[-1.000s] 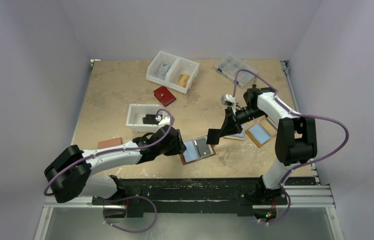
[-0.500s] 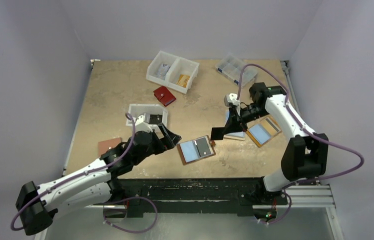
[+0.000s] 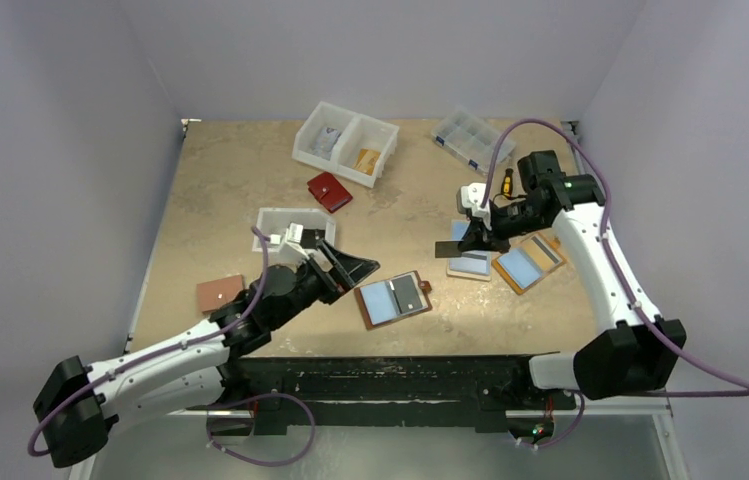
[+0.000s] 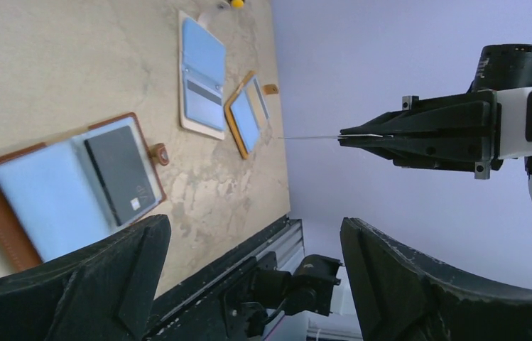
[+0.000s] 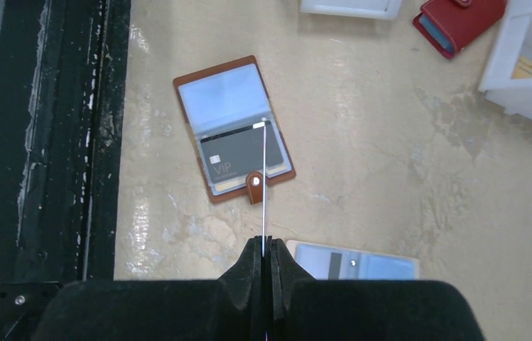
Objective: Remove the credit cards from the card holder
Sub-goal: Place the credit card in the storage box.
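The card holder lies open near the table's front, brown with light-blue panels. One dark credit card sits in its right half, marked VIP in the right wrist view. My right gripper is shut on another dark credit card, held level above the table to the right of the holder. That card shows edge-on as a thin line. My left gripper stands open and empty just left of the holder, its fingers wide apart.
A white two-part bin and a clear compartment box stand at the back. A red wallet, a small white tray, a brown flat holder, a pale open holder and a tan one lie around.
My left gripper has opened and risen up off the card holder. My right gripper has carried its card up and to the right, away from the holder.
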Robot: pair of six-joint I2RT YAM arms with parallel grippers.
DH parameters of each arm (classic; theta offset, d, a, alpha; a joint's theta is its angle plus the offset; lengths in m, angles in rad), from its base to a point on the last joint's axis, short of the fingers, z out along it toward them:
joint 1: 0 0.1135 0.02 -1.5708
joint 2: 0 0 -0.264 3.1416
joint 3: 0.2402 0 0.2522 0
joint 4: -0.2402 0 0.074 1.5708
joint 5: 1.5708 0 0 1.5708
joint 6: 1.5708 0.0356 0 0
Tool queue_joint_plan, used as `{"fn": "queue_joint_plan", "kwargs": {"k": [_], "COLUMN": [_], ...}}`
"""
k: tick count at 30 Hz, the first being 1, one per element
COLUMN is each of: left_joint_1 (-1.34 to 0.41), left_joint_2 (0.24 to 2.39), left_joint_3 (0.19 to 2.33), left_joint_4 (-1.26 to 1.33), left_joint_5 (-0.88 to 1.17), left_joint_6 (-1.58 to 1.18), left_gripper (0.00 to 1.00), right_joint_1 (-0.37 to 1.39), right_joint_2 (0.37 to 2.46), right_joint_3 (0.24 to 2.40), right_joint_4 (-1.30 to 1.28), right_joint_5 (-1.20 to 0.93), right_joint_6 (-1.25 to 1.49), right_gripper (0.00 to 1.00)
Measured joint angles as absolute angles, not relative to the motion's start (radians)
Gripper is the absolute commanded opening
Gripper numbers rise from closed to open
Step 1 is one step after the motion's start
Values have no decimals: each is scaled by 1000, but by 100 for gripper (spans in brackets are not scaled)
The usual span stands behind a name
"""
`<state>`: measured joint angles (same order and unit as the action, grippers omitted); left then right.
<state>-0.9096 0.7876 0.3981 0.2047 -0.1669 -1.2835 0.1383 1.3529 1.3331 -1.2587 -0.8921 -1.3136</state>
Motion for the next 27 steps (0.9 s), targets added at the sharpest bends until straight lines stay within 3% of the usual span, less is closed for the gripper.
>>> {"fn": "queue_joint_plan", "kwargs": {"k": [10, 27], "left_joint_1": [-910, -910], "left_joint_2": [959, 1112], "left_joint_3": [536, 539], "left_joint_4": [356, 627], "left_joint_5": [-47, 11], "left_joint_6": [-1314, -1476], "left_gripper": [97, 97], "right_joint_1": [138, 138], "right_joint_2": [1239, 1161], "right_joint_3": [1328, 1229], "right_joint_4": [-1207, -1119], "right_joint_5": [-878, -881], "right_joint_6": [-1341, -1446], "right_gripper": [0, 0]}}
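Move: The dark card, still held at the right fingertips, is about 19 cm to the right of the open left hand, 4 cm ahead and roughly level with it. On the table 17 cm or so below the left hand, the brown card holder lies about 10 cm to its right, level fore and aft. The white storage box is some 15 cm ahead and 16 cm left of it. From the right hand that box is 10 cm ahead, 40 cm left and 17 cm below. The card stays pinched in the shut right fingers, which rise about 3.5 cm, then sink back 1 cm while that wrist rolls some 20 degrees, its tips swinging slightly forward. Towards the card comes the empty left hand, wide open: right and up first, then easing on mostly rightward, some 7 cm each way in all, its fingers tilting up to about level and turning slightly clockwise. ##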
